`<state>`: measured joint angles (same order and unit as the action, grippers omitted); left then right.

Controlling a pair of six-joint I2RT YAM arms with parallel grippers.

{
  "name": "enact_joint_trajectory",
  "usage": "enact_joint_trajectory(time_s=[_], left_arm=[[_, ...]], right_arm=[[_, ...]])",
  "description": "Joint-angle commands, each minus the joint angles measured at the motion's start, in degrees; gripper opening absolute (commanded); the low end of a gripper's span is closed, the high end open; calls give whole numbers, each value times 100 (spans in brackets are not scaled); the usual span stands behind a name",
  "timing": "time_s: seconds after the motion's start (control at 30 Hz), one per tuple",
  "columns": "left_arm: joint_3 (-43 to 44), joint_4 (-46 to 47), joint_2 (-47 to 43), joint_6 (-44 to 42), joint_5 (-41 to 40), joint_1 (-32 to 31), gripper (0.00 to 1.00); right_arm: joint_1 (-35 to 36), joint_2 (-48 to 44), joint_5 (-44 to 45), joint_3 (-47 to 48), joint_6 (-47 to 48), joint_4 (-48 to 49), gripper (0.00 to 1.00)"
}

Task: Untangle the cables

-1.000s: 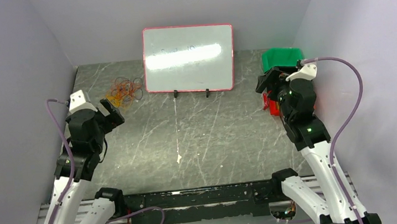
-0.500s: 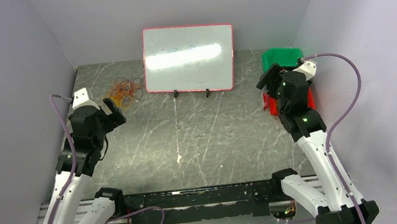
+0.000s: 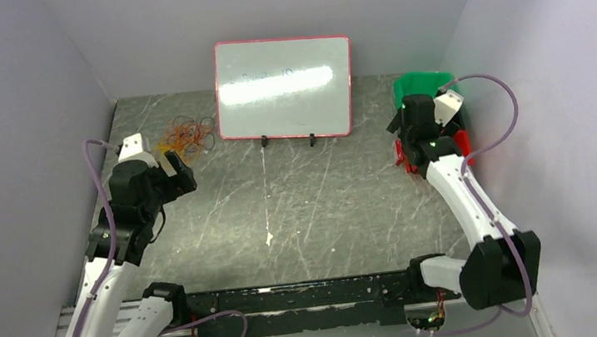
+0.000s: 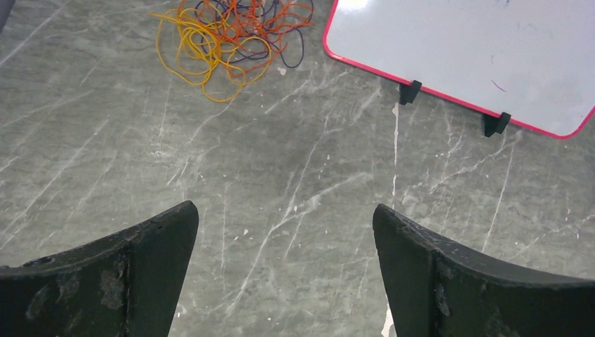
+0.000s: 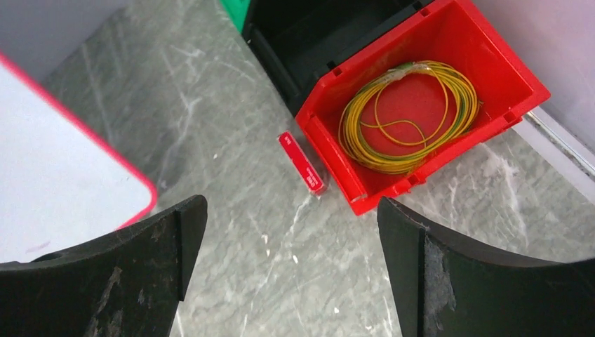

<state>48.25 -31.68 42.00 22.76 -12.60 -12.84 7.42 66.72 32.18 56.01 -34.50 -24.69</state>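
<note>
The cables [image 3: 189, 136] lie as a tangled heap of orange-red, yellow and dark loops at the back left of the table, just left of the whiteboard [image 3: 284, 86]. In the left wrist view the cables [image 4: 224, 35] sit at the top, well ahead of my left gripper [image 4: 284, 214]. The left gripper [image 3: 178, 171] is open and empty, a little short of the heap. My right gripper [image 3: 404, 124] is open and empty beside the bins. A separate yellow coil [image 5: 414, 116] rests inside the red bin [image 5: 463, 35], ahead and to the right of my right gripper [image 5: 291, 203].
A black bin [image 5: 316, 28] and a green bin [image 3: 420, 84] stand behind the red bin [image 3: 461, 141] at the right wall. A small red tag [image 5: 303, 163] lies on the table by the red bin. The whiteboard [image 4: 477, 49] stands on two black feet.
The right arm has folded lower and its wrist has turned, bringing the gripper closer over the bins. The left gripper has shifted slightly right. Both stay open.
</note>
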Motion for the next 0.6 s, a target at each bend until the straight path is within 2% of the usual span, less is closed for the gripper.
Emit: enact_joint_trajectory(time_s=[0.0, 0.33, 0.57], left_arm=[[-54, -47, -131, -90, 159, -7, 100], [-55, -97, -23, -18, 123, -153, 100], [-55, -134, -17, 21, 25, -421, 100]], right_arm=[[-359, 590, 144, 317, -440, 372, 95], [-1489, 1919, -646, 742, -1562, 534, 95], [-1905, 2572, -894, 820, -1981, 812, 87]])
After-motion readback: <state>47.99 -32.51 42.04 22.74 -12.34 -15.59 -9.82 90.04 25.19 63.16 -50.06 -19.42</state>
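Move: The yellow-green cable coil lies in the red bin about 7 cm ahead of my right hand, 11 cm to its right and some 18 cm below. The small red block lies about 8 cm to the left of the coil, level with it; the black bin adjoins the red one, roughly 13 cm farther out than the coil. From my left hand the coil is about 16 cm ahead, 67 cm to the right and 21 cm down. I swoop my right hand about 13 cm in to the right, down and forward, towards the yellow-green coil in the red bin. As it sinks I swing the fingers some 20 degrees clockwise and roll the hand's left side up about 15 degrees, keeping the fingers nearly wide open and gripping nothing yet. ##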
